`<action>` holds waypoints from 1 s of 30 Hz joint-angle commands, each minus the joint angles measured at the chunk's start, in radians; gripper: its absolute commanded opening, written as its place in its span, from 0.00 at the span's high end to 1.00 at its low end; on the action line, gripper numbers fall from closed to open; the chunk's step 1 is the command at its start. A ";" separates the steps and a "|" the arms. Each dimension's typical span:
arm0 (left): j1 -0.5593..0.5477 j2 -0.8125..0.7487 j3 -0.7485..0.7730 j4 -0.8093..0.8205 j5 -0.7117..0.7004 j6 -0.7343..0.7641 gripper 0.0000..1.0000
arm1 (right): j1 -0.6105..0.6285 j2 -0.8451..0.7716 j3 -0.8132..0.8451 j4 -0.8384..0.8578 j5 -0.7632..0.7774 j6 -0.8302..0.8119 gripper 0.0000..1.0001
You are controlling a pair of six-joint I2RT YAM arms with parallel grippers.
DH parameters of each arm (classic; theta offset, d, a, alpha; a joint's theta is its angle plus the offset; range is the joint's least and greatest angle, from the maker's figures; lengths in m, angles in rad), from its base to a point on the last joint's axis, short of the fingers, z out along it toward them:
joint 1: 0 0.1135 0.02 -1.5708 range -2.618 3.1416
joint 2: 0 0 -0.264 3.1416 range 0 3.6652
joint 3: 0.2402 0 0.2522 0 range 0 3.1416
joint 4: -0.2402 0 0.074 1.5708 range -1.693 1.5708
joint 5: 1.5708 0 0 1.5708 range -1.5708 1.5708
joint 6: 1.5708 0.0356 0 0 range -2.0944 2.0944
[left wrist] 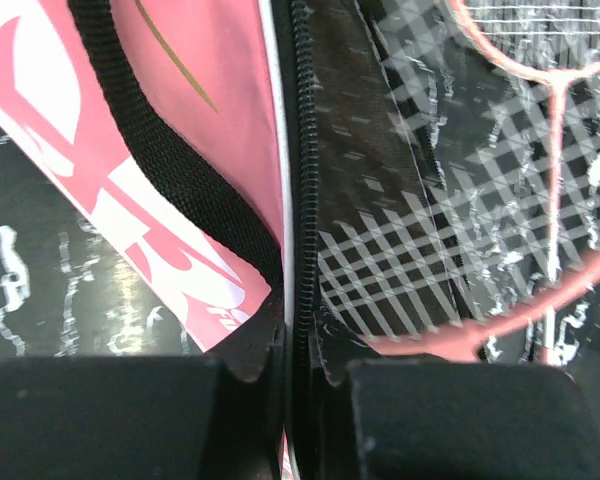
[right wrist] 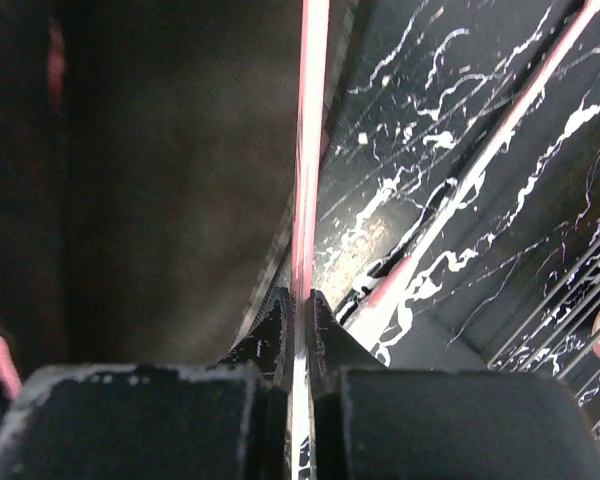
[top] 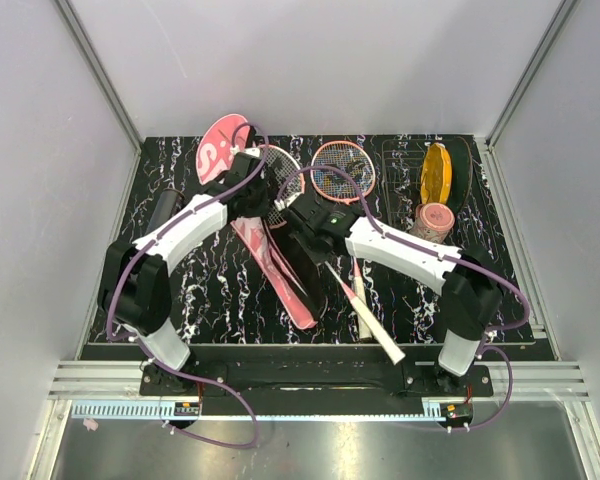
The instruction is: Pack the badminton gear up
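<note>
The long pink cover (top: 277, 265) lies diagonally at mid-table, its rounded head (top: 220, 150) at the back. My left gripper (top: 263, 205) is shut on the cover's zipper edge (left wrist: 300, 150) near the head. My right gripper (top: 302, 222) is shut on a racket's thin pink shaft (right wrist: 308, 150), holding it up. One pink-framed racket head (left wrist: 550, 90) lies at the cover's mouth. A second racket (top: 342, 170) lies to the right, its shaft (right wrist: 480, 170) running down to the white handle (top: 375, 330). A black tube (top: 165, 210) lies at the left.
A yellow oval disc (top: 437, 172) and a small pinkish cup (top: 432, 222) sit at the back right, on or beside a dark wire rack (top: 400, 160). Grey walls close in the table on three sides.
</note>
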 commanded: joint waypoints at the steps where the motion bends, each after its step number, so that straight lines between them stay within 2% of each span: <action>1: -0.040 -0.056 -0.037 0.198 0.168 -0.020 1.00 | 0.024 0.005 0.089 0.093 -0.042 -0.055 1.00; 10: -0.055 -0.105 -0.135 0.295 0.294 -0.033 1.00 | 0.010 0.036 0.096 0.267 -0.066 0.020 1.00; 19: -0.057 -0.200 -0.253 0.432 0.402 -0.147 1.00 | -0.040 0.051 0.053 0.511 -0.034 0.175 1.00; 23: -0.057 -0.223 -0.242 0.410 0.405 -0.152 1.00 | -0.057 0.054 0.017 0.661 -0.031 0.186 1.00; 30: -0.055 -0.249 -0.235 0.390 0.412 -0.141 1.00 | -0.062 0.069 0.013 0.736 -0.028 0.163 1.00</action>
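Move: The right fingers grip the first racket's shaft, its head about 18 cm farther out and 11 cm left. The middle of the bag's open mouth lies some 4 cm ahead, 7 cm left and a little below; the bag's lower end is about 15 cm back and 4 cm left, the second racket's middle 5 cm ahead and 10 cm right, on the table. From the left fingers, gripping the zip edge, the mouth is about 7 cm back, 7 cm right and 5 cm below. Keeping its grip on the first racket's shaft, the right hand feeds the racket head first into the bag's mouth, going about 8 cm forward and 7 cm left with a slight rise, while its fingers swing some 25 degrees to point more leftward. The left hand keeps its pinch on the zip edge and brings the bag over to meet the racket, first right and slightly down, then back and up to finish about 4 cm higher, its fingers tilting some 20 degrees to point more to the right, towards the other hand. ##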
